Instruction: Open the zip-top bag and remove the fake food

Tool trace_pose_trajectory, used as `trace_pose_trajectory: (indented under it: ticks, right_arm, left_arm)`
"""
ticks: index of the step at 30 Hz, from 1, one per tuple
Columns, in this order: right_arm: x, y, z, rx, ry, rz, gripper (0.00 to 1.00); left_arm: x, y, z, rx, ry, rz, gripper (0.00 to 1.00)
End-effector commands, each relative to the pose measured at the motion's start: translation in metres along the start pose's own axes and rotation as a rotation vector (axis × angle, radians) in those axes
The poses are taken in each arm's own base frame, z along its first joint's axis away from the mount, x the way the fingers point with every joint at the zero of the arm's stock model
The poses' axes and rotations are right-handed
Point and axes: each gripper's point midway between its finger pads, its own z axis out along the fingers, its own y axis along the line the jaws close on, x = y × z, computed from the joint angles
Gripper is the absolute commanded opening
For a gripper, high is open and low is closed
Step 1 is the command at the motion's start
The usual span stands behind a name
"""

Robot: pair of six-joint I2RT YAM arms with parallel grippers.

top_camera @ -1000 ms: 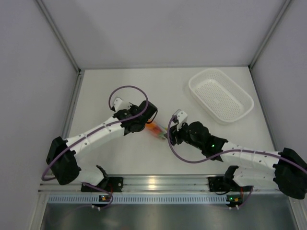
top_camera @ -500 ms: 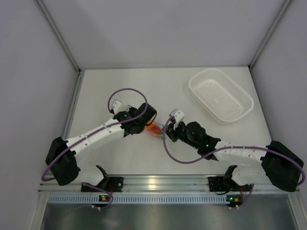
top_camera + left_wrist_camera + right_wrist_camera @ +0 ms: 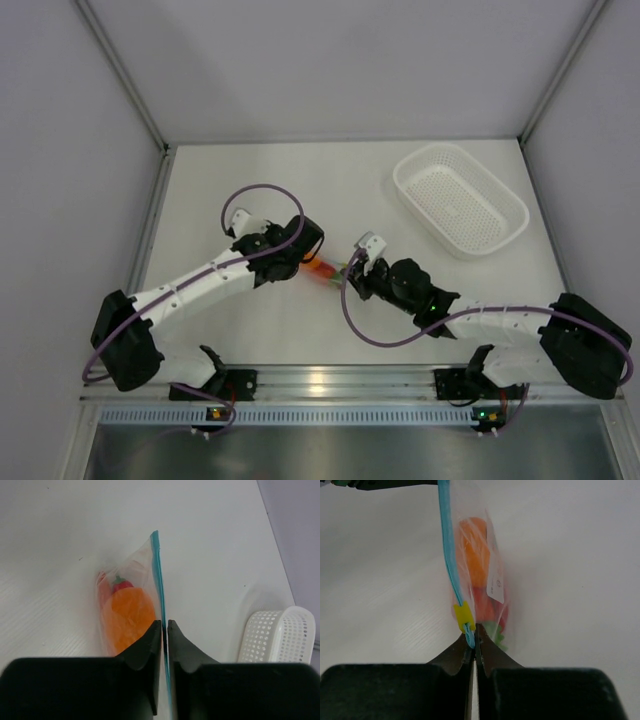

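The zip-top bag (image 3: 325, 270) is stretched between my two grippers at the table's middle. My left gripper (image 3: 306, 262) is shut on one end of its light blue zip strip (image 3: 157, 575). My right gripper (image 3: 348, 278) is shut on the other end, just below the yellow slider (image 3: 463, 614). The fake food is inside the bag: in the left wrist view an orange piece (image 3: 131, 617) and a red chili tip (image 3: 120, 585); in the right wrist view orange (image 3: 475, 550) and green leaves (image 3: 496, 631). The gripper tips meet on the strip in the left wrist view (image 3: 165, 625) and the right wrist view (image 3: 474, 630).
A white perforated basket (image 3: 460, 198) stands at the back right, empty; its corner shows in the left wrist view (image 3: 277, 635). Grey walls enclose the table on three sides. Purple cables loop over both wrists.
Both arms have shifted slightly; the right forearm has swung lower toward the near edge. The bag stays pinched between both grippers, almost in the same place.
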Motion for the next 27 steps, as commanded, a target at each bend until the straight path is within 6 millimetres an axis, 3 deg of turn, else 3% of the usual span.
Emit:
trace_pose_trajectory:
  ticks: [1,2,5,7,9,11,12,14,15,16,18,19,21,22,27]
  right_arm:
    - [-0.037,0.009,0.003,-0.041,-0.111,-0.010,0.00]
    - [-0.040,0.009,0.003,-0.041,-0.113,-0.022,0.00]
    - [-0.040,0.006,0.002,-0.029,-0.081,-0.044,0.00]
    - [-0.038,0.004,-0.002,-0.029,-0.058,-0.048,0.00]
    - [-0.045,0.003,-0.007,-0.027,-0.067,-0.047,0.00]
    - [-0.042,0.002,-0.011,-0.025,-0.034,-0.047,0.00]
    - [-0.047,0.002,-0.013,-0.023,-0.037,-0.046,0.00]
    - [-0.053,0.006,-0.019,-0.043,-0.033,-0.047,0.00]
    - [-0.060,0.005,-0.024,-0.047,-0.046,-0.078,0.00]
    - [-0.061,0.006,-0.026,-0.055,-0.040,-0.083,0.00]
    - [-0.067,0.005,-0.033,-0.059,-0.031,-0.100,0.00]
    - [-0.069,0.005,-0.035,-0.061,-0.030,-0.106,0.00]
    - [-0.077,0.003,-0.041,-0.054,-0.033,-0.120,0.00]
    - [-0.074,0.002,-0.044,-0.055,-0.009,-0.129,0.00]
    - [-0.078,0.005,-0.051,-0.091,0.026,-0.169,0.00]
  left_arm:
    - [-0.012,-0.004,-0.007,0.031,-0.021,-0.004,0.23]
    - [-0.015,-0.007,-0.009,0.040,-0.024,0.002,0.46]
    - [-0.023,-0.017,-0.017,0.073,-0.032,0.083,0.82]
    - [-0.029,-0.024,-0.022,0.099,-0.041,0.219,0.90]
    - [-0.035,-0.045,-0.032,0.174,-0.041,0.282,0.99]
    - [-0.036,-0.060,-0.043,0.279,-0.026,0.440,0.98]
    - [-0.031,-0.083,-0.052,0.397,0.020,0.434,0.99]
    - [-0.025,-0.095,-0.067,0.574,0.075,0.586,0.99]
    - [-0.035,-0.113,-0.070,0.670,0.063,0.572,0.99]
    - [-0.019,-0.117,-0.085,0.811,0.160,0.660,0.98]
    - [-0.028,-0.122,-0.087,0.927,0.179,0.699,0.99]
    - [-0.017,-0.126,-0.107,1.099,0.235,0.793,0.99]
    - [-0.008,-0.124,-0.114,1.224,0.278,0.892,0.99]
    - [0.004,-0.119,-0.129,1.353,0.329,0.980,0.99]
    - [0.023,-0.111,-0.141,1.533,0.361,1.087,0.99]
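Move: The yellow zip slider lies about 5 cm back, 11 cm right and 3 cm below the left gripper, which has the middle of the bag's zip strip between its barely parting fingers. From the right gripper, shut on the strip's near end, the slider is some 2 cm ahead and 2 cm left, level with it. The orange hangs in the bag about 2 cm back, 1 cm right and 6 cm below the left hand; the red pepper hangs about 5 cm back and 8 cm right, 8 cm below that hand. Open the left fingers wide to let go of the zip strip, then lift that hand clear some 12 cm and carry it about 8 cm right, swinging it clockwise roughly 80 degrees as it levels out, until the open fingers face right towards the strip. Keep the right gripper pinched on the zip's end and raise the bag some 6 to 7 cm, drawing slightly back and right. ##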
